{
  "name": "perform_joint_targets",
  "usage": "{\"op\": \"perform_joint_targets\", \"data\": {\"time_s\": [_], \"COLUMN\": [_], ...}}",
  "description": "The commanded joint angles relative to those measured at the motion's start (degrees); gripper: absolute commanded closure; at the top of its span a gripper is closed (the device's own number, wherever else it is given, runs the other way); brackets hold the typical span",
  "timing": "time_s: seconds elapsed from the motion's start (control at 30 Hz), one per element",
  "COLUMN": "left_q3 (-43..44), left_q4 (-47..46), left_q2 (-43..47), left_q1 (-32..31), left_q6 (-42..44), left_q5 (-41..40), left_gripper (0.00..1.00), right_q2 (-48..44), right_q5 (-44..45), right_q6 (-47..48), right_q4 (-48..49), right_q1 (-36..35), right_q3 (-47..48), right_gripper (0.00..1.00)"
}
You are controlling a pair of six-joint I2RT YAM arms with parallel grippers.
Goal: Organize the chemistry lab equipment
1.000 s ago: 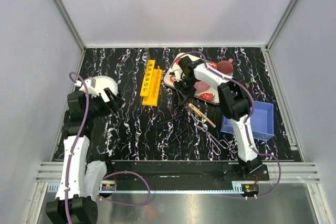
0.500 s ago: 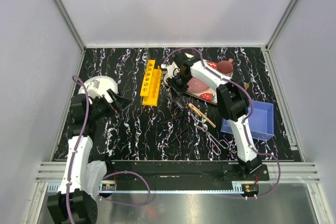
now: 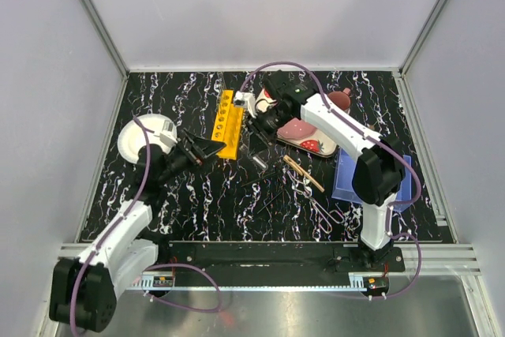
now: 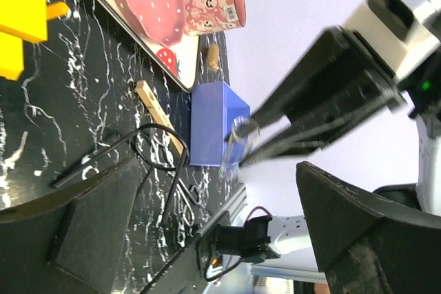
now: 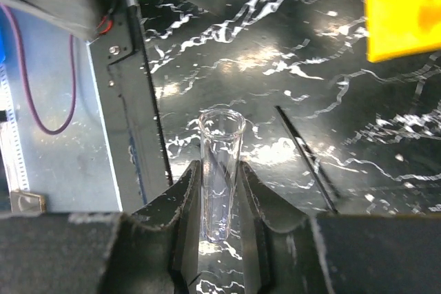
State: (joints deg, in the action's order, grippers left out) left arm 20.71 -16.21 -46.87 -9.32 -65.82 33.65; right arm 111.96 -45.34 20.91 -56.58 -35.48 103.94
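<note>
My right gripper (image 5: pixel 220 178) is shut on a clear glass tube (image 5: pixel 220 163), open end pointing away from the wrist. It hangs above the table just right of the yellow holed rack (image 3: pixel 227 124), at the tray's left edge. My left gripper (image 3: pixel 203 147) is open and empty, just left of the rack's near end, pointing at the right gripper. The left wrist view shows the held tube (image 4: pixel 238 144). The tan wooden clamp (image 3: pixel 304 173), silvery forceps (image 3: pixel 320 211) and thin black rods (image 3: pixel 267 189) lie on the table right of centre.
The strawberry-print tray (image 3: pixel 314 144) and pink cup (image 3: pixel 339 100) stand at the back right. A blue bin (image 3: pixel 347 183) is at the right, partly behind the right arm. A white bowl (image 3: pixel 142 136) is at the left. The front rail (image 5: pixel 134 101) runs along the near edge.
My left gripper has swung from the white bowl right toward the rack. My right gripper has lifted from the table by the tray's edge and moved slightly left to beside the rack, tube in its jaws.
</note>
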Motion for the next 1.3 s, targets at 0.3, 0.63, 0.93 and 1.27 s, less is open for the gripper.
{"op": "perform_joint_targets", "data": {"time_s": [0.3,0.63,0.93,1.27], "left_q3": [7.41,6.36,5.22,5.22], "left_q4": [-10.51,-10.34,-9.90,-10.07], "left_q2": [-12.62,-14.48,-14.74,-15.70], "left_q1": [-12.55,-15.55,-17.22,-17.92], "left_q6": [-8.36,-8.09,-8.71,-8.62], "left_q5": [-10.45,-8.95,-9.57,-8.51], "left_gripper": [0.23,0.43,0.50,0.60], "right_q2": [-3.15,-2.01,-1.22,-1.22], "right_q5": [-4.41,-2.39,-0.36,0.96], "right_q6": [5.29,5.99,6.34,6.43], "right_q4": [-3.63,-4.33,-4.68,-4.51], "right_q1": [-4.50,-4.86,-5.03,-5.03], "right_q3": [-1.28,-0.32,0.12,-0.14], "right_gripper": [0.81,0.81,0.81,0.81]}}
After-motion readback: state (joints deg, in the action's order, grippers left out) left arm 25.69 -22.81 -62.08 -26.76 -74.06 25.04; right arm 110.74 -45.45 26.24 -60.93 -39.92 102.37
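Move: The test tube is already in the right hand's fingers, held slanting with its mouth towards the left hand. Its middle is about 1 cm back from the right hand point and 1 cm below it. From the open left hand it lies some 10 cm right, about 1 cm ahead and 2 cm lower. The yellow rack stands roughly 14 cm ahead of the left hand, 1 cm right and 16 cm below; the black wire stand is about 3 cm back, 12 cm right and 18 cm below that hand. Rightward about 8 cm, quick then slowing, the left hand goes to the mouth end of the tube, tipping some 10 degrees down and turning slightly clockwise while its wide-open fingers narrow to less than half open around it. The right hand keeps its grip, draws the tube back about 4 cm early on with a small counter-clockwise turn, then holds it almost still. ##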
